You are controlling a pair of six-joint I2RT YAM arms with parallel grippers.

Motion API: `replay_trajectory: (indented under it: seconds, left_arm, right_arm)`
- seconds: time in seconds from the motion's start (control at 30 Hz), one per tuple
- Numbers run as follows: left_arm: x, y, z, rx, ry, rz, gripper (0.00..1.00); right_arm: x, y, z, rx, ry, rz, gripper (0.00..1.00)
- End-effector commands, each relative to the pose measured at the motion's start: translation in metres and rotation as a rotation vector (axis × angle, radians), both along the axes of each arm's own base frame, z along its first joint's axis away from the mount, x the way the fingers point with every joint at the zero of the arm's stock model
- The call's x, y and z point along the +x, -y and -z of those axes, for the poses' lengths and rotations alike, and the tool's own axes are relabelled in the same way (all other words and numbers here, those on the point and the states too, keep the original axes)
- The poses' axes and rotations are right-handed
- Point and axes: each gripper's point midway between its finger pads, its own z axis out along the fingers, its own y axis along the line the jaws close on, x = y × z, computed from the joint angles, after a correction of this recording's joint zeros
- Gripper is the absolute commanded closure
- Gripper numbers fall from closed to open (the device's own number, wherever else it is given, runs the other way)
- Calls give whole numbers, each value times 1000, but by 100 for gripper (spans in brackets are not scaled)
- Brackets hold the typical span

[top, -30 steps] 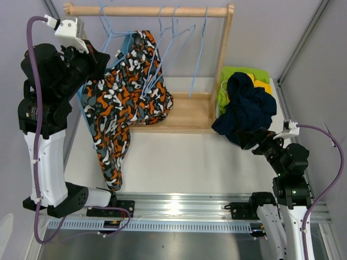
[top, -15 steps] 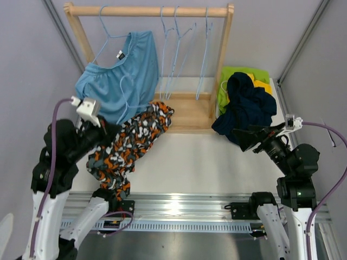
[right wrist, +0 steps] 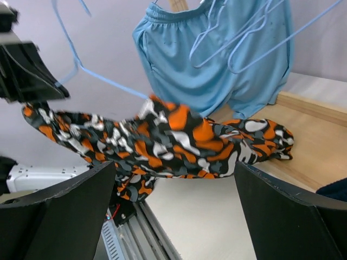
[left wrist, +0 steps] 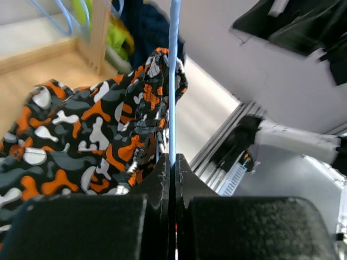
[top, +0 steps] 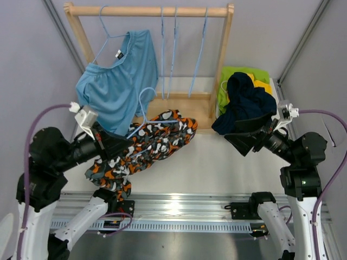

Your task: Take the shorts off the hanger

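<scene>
My left gripper [top: 115, 145] is shut on the wire of a light blue hanger [top: 142, 108]. The hanger carries the camouflage shorts [top: 158, 141], held low over the table in front of the rack. In the left wrist view the jaws [left wrist: 174, 162] pinch the hanger wire [left wrist: 174, 76], and the camouflage shorts [left wrist: 92, 130] hang to the left. My right gripper [top: 243, 140] is open and empty, to the right of these shorts [right wrist: 179, 135]. The light blue shorts [top: 115, 89] hang on a hanger on the rail. Navy shorts [top: 246, 105], lime green shorts [top: 238, 73] and yellow shorts [top: 264, 85] lie piled at the right.
The wooden rack [top: 146, 11] stands at the back with a wooden base board [top: 187, 114] and a right post [top: 222, 59]. Three bare blue hangers [top: 174, 54] hang on its rail. A metal rail [top: 179, 208] runs along the near table edge.
My left arm has swung down and right, taking the hanger with the camouflage shorts off the rail to the table front. My right gripper has moved left toward them.
</scene>
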Motion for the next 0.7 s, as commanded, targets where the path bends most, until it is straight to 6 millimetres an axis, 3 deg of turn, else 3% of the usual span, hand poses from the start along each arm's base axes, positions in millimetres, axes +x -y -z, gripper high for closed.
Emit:
replay_trajectory:
  seconds: [0.0, 0.07, 0.1, 0.17, 0.2, 0.47, 0.5, 0.67]
  left_arm:
    - [-15, 8, -81, -116, 132, 67, 100]
    - [-12, 10, -95, -126, 147, 74, 100]
    - [-18, 7, -115, -144, 196, 72, 100]
    - [-6, 12, -120, -140, 178, 70, 100]
    - [-5, 16, -131, -155, 184, 91, 100]
    - [-8, 21, -131, -161, 189, 129, 100]
    - [-8, 21, -130, -160, 189, 130, 100]
    - [-11, 21, -131, -156, 200, 141, 100]
  right_arm:
    - [-7, -7, -12, -34, 45, -77, 0]
    - [4, -6, -13, -39, 50, -55, 0]
    - [7, -5, -16, -41, 59, -48, 1]
    - [18, -4, -16, -51, 64, -26, 1]
    - [28, -2, -21, -58, 86, 2, 1]
    - [66, 7, -28, 0, 113, 134, 1]
    - [69, 6, -36, 24, 158, 144, 0]
    - [83, -16, -27, 82, 116, 93, 1]
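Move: From the open right hand, the right-hand end of the patterned shorts lies about 13 cm to the left, 2 cm ahead and 6 cm lower. From the left hand, which grips their blue hanger, that end is some 15 cm to the right, 4 cm ahead and 5 cm below. The blue shorts hang about 24 cm ahead of the left hand, 3 cm left; the navy heap lies roughly 22 cm ahead of the right hand, 7 cm right, 25 cm below. Still pinching the blue hanger with shut fingers, the left hand hoists it almost straight up by about 11 cm, mostly early on, its fingers tipping up some 10 degrees, then hardly moves. The right hand meanwhile reaches forward about 7 cm, level and wide open, towards the end of the patterned shorts, coming close; contact can't be seen. ##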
